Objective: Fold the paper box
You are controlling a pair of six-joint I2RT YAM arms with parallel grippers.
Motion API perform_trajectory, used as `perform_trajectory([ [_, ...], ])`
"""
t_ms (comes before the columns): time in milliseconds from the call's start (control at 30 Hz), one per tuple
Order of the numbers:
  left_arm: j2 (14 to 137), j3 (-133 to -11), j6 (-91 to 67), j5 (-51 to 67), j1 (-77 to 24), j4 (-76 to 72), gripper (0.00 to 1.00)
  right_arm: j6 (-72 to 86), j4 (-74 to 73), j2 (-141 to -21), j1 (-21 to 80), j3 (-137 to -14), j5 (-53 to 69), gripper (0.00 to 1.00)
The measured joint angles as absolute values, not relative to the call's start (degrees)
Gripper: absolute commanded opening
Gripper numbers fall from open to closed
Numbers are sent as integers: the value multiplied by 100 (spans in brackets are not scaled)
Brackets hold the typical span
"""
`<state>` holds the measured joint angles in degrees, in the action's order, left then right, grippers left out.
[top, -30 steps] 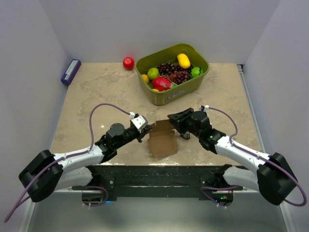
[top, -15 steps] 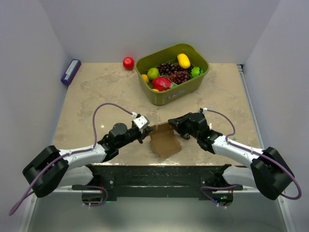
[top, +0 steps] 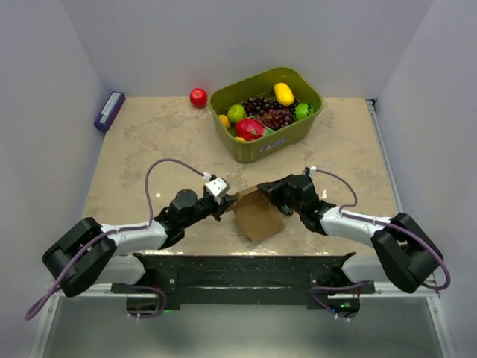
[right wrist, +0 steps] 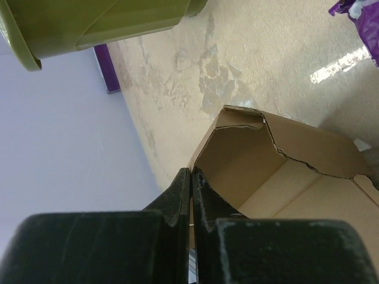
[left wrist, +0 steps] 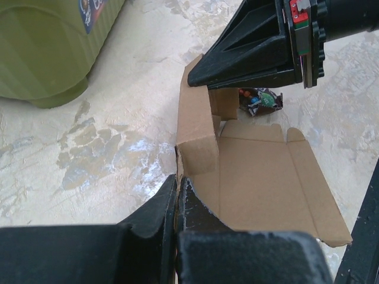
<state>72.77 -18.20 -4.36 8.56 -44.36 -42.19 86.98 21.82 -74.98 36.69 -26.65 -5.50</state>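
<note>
The paper box [top: 258, 215] is a brown cardboard sheet lying half-raised between the two arms, its base flat and its back wall [left wrist: 197, 127] standing up. My left gripper [top: 226, 203] is shut on the near end of that wall, and the card edge runs between the pinched fingertips [left wrist: 179, 182]. From the far right, my right gripper [top: 263, 187] is shut on the box's far edge. The right wrist view shows the thin card caught between its closed tips [right wrist: 192, 173], with the curved wall [right wrist: 249, 157] beyond. In the left wrist view the right gripper [left wrist: 204, 76] appears as a black wedge over the box's far corner.
An olive-green bin [top: 301, 128] of fruit stands behind the box. A red apple [top: 198, 98] lies left of it and a purple box [top: 109, 110] sits by the left wall. A small candy wrapper [left wrist: 260, 99] lies just past the box.
The right gripper has closed on the box's far edge. Both arms have come down a little and the box has turned slightly.
</note>
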Motion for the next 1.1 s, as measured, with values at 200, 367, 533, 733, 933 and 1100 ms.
perform_trajectory([
  [200,7373,-1798,-537,810,-4394,-4327,2,8670,2602,-7701,3675,-2602,-558,0],
  [367,7437,-1798,-561,755,-4388,-4244,23,8637,2622,-7640,3787,-2552,-762,0],
  [533,7397,-1798,-642,788,-4388,-4012,41,8639,2587,-7439,3861,-2401,-961,0],
  [733,6890,-1800,-740,917,-4381,-3739,46,8635,2425,-7266,3861,-2386,-1111,0],
  [933,6709,-1852,-757,943,-4375,-3540,50,8635,2403,-7266,3861,-2357,-1131,0],
  [1100,6709,-1907,-954,1063,-4217,-3389,52,8593,2471,-7262,3863,-2206,-1203,0],
])
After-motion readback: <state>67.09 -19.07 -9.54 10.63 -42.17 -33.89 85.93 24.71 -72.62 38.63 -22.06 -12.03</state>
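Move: Both hands already hold the raised far wall of the paper box: the left fingers are shut at its left end, the right fingers farther along towards its right end. The box's middle lies about 3 cm back, 6 cm right and 5 cm below the left hand. From the right hand it is about 7 cm back, 1 cm left and 5 cm below; the candy bag lies some 7 cm right and 1 cm back, on the table 8 cm lower, and the green tray's middle is about 23 cm ahead and 1 cm right. The left hand lets go of the wall's left end: it sinks not quite 2 cm as its fingers part to about half open, then rises some 2.5 cm while easing slightly back and left, with the fingers clear beside the wall. The right hand keeps its pinch on the wall throughout, first nudging a touch forward, then easing about 1.5 cm to the right and a little back, dipping slightly at the end. ##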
